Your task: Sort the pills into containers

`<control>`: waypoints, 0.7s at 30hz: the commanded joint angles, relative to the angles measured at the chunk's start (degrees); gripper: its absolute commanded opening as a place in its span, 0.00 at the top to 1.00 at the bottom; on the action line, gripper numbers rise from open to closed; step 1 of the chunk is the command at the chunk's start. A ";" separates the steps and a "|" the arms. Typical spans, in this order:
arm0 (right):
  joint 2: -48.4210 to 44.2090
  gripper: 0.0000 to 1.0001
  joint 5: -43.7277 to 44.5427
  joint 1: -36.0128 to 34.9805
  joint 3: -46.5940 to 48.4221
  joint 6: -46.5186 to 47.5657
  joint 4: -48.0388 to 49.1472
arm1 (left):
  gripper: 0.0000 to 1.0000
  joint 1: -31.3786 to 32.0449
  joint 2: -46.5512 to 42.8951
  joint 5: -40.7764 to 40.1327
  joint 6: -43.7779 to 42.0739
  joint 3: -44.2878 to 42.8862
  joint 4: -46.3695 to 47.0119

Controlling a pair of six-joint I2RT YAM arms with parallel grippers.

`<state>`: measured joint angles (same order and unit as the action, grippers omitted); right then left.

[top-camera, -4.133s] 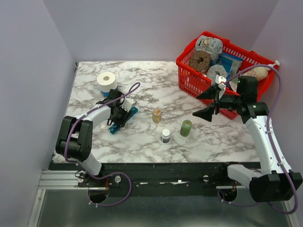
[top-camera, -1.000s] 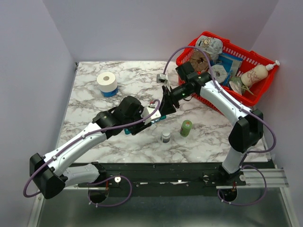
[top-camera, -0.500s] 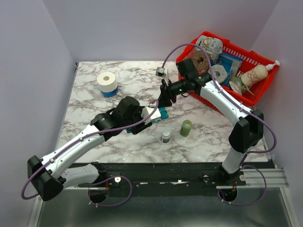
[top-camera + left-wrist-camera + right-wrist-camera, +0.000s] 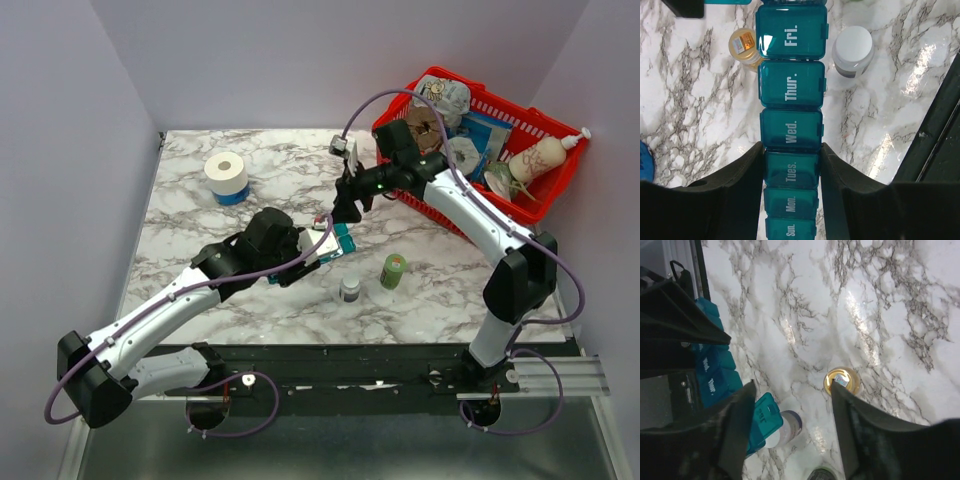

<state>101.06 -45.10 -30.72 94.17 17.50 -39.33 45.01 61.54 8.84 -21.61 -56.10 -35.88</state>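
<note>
The containers are one teal pill-organiser strip (image 4: pixel 791 87) with day labels, held off the table. My left gripper (image 4: pixel 792 150) is shut on it, the fingers clamping the Tues. compartment from both sides. The strip's far end lid (image 4: pixel 762 412) stands swung open. The pills' small clear bottle with a tan cap (image 4: pixel 841 381) stands upright on the marble, also seen beside the Fri. compartment (image 4: pixel 745 46). My right gripper (image 4: pixel 792 392) hovers open above the table, its right fingertip (image 4: pixel 840 395) over the bottle's edge. From above, my left gripper and the organiser hide the bottle.
A bottle with a white cap (image 4: pixel 349 289) and a green bottle (image 4: pixel 393 270) stand in front of the organiser. A paper roll (image 4: pixel 226 176) sits at the back left. A red plastic basket (image 4: pixel 400 165) full of goods fills the back right.
My right gripper has pulled back from the organiser toward the rear and its jaws have spread wider. The left gripper has shifted the organiser slightly to the right.
</note>
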 commanded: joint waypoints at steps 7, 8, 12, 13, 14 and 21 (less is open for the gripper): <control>-9.81 0.14 -6.23 3.12 7.79 6.31 -3.73 | 1.00 -6.41 -1.42 2.49 -0.89 4.50 3.79; -10.78 0.14 -6.23 3.38 6.56 7.37 -3.56 | 1.00 -7.30 -1.25 2.41 -0.98 5.81 4.32; -15.79 0.11 -6.40 4.09 -3.25 12.02 -1.98 | 1.00 -10.56 0.77 -0.20 -2.03 9.86 8.53; -16.76 0.11 -6.92 4.09 -4.86 12.21 -1.11 | 1.00 -10.65 1.65 -2.05 -2.65 10.74 9.85; -18.60 0.11 -7.28 4.09 -6.61 12.65 -0.23 | 1.00 -10.65 2.00 -3.47 -3.09 12.48 11.08; -22.92 0.10 -9.48 4.26 -15.50 15.81 2.86 | 1.00 -13.02 6.04 -8.40 -4.15 16.63 18.47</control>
<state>80.44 -51.55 -26.65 81.49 29.93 -39.35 33.43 65.84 4.23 -24.23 -40.42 -24.29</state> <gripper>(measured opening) 0.896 0.506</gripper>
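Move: The right hand, empty beside the pill box's open end lid, has the white bottle about 9 cm back, 1 cm to its right and 18 cm below. From this hand the green bottle is 5 cm back and 12 cm right, the amber bottle 4 cm ahead and 3 cm left. The left hand holds the pill box; its table spot is some 4 cm ahead, 8 cm left and 17 cm below, with the amber bottle about 15 cm ahead and 6 cm right of the hand. Up first by about 12 cm, the right hand clears the opened lid as its fingers spread wide and the wrist rolls some 20 degrees, then draws back and right while sinking about 6 cm, over the table between the white and green bottles. The left hand keeps its grip on the pill box and lowers it towards the table, also going left and a little forward, turning counter-clockwise. ##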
